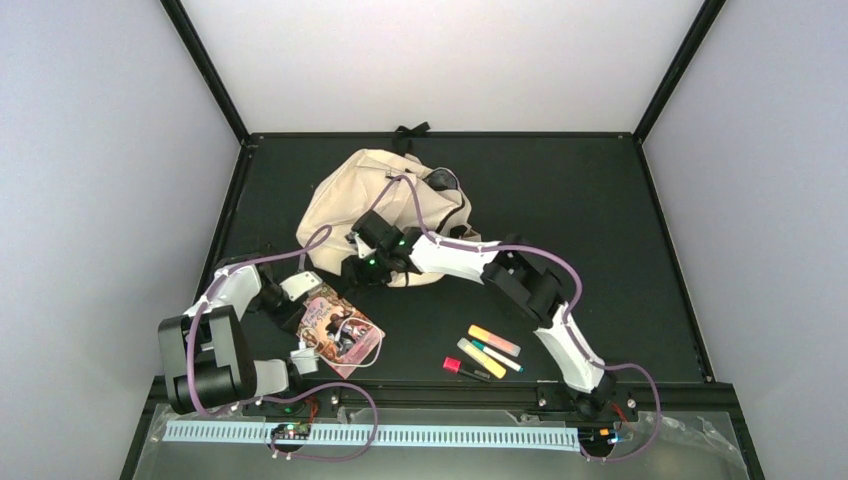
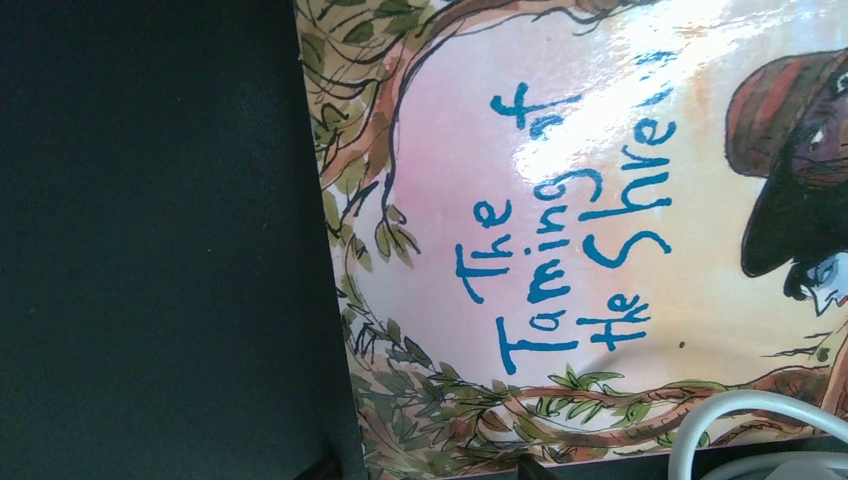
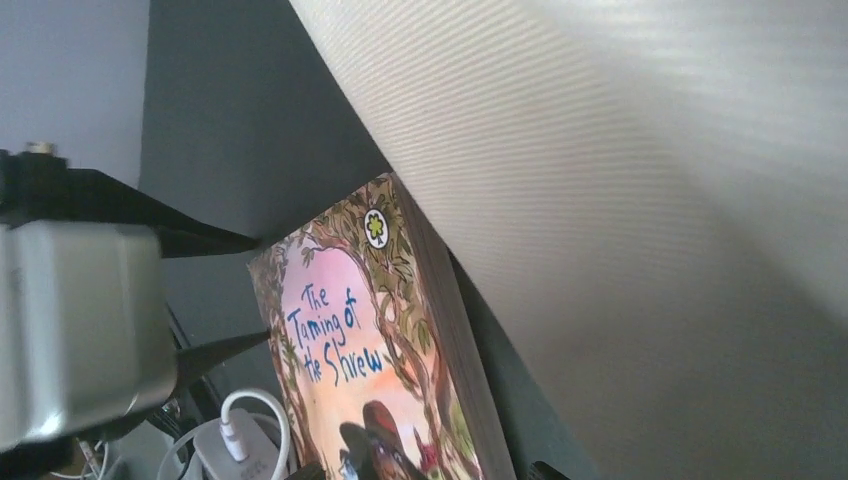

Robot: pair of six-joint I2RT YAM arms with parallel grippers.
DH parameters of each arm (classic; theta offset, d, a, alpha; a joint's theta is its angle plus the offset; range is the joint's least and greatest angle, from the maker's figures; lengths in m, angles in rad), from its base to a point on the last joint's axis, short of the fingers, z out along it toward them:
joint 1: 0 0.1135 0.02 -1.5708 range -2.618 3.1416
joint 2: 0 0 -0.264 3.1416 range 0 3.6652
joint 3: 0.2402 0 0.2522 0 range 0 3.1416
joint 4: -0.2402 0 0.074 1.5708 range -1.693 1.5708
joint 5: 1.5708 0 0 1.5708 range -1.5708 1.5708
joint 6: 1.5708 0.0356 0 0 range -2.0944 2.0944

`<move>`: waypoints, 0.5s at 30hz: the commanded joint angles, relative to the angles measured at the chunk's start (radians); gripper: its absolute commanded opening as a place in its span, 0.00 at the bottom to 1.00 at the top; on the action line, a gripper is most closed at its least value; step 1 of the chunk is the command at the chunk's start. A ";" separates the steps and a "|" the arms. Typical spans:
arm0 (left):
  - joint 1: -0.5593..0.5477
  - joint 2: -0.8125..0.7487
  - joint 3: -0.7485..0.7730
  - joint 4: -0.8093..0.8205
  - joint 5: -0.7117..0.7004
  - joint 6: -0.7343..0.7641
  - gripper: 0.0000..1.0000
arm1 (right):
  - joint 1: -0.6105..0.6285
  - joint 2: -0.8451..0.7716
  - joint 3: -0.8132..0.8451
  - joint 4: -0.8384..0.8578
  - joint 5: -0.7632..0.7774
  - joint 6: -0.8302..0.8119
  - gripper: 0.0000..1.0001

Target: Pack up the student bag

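Observation:
The cream student bag [image 1: 345, 195] lies slumped at the middle back of the black table, and its fabric [image 3: 650, 200] fills much of the right wrist view. My right gripper [image 1: 362, 264] [image 3: 418, 470] sits at the bag's near-left edge with its jaws apart and nothing between the tips. A paperback book [image 1: 335, 318] [image 2: 560, 200] [image 3: 350, 340], "The Taming of the Shrew", lies flat just in front of the bag. My left gripper [image 1: 306, 294] [image 2: 422, 470] is at the book's far-left corner. Its half-closed jaws stand one on each side of that corner.
A white charger [image 1: 350, 337] [image 3: 235, 445] lies beside the book's left edge, its looped cable over the book. Highlighters [image 1: 493, 340] and a red-capped marker [image 1: 455, 366] lie to the right, near the right arm's base. Black frame rails border the table.

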 commanded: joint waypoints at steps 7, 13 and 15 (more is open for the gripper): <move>0.013 0.015 -0.094 0.230 0.051 0.103 0.45 | 0.043 0.228 0.279 -0.129 -0.052 -0.003 0.60; 0.020 0.036 -0.076 0.233 0.095 0.088 0.45 | 0.044 0.282 0.291 0.035 -0.280 0.076 0.57; 0.021 0.042 -0.072 0.230 0.096 0.088 0.45 | 0.043 0.275 0.299 0.102 -0.313 0.086 0.55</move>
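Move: The pink Shrew book's middle lies about 10 cm right of the left hand and 3 cm back, barely below the pads, which are at its left corner. From the right hand the book's middle is some 10 cm back, 3 cm left and 5 cm down. The charger sits about 9 cm back and 3 cm right of the left hand. The bag's middle is roughly 14 cm ahead and 7 cm right of the right hand, about level with it. The book's far long edge is what the right hand goes for: it slides left about 5 cm in front of the bag's near side, sinking some 2 cm early on, then nearly level, until its part-open fingers straddle that edge near the far corner, one over the cover. The left hand stays at the left corner, fingers still part-open. ##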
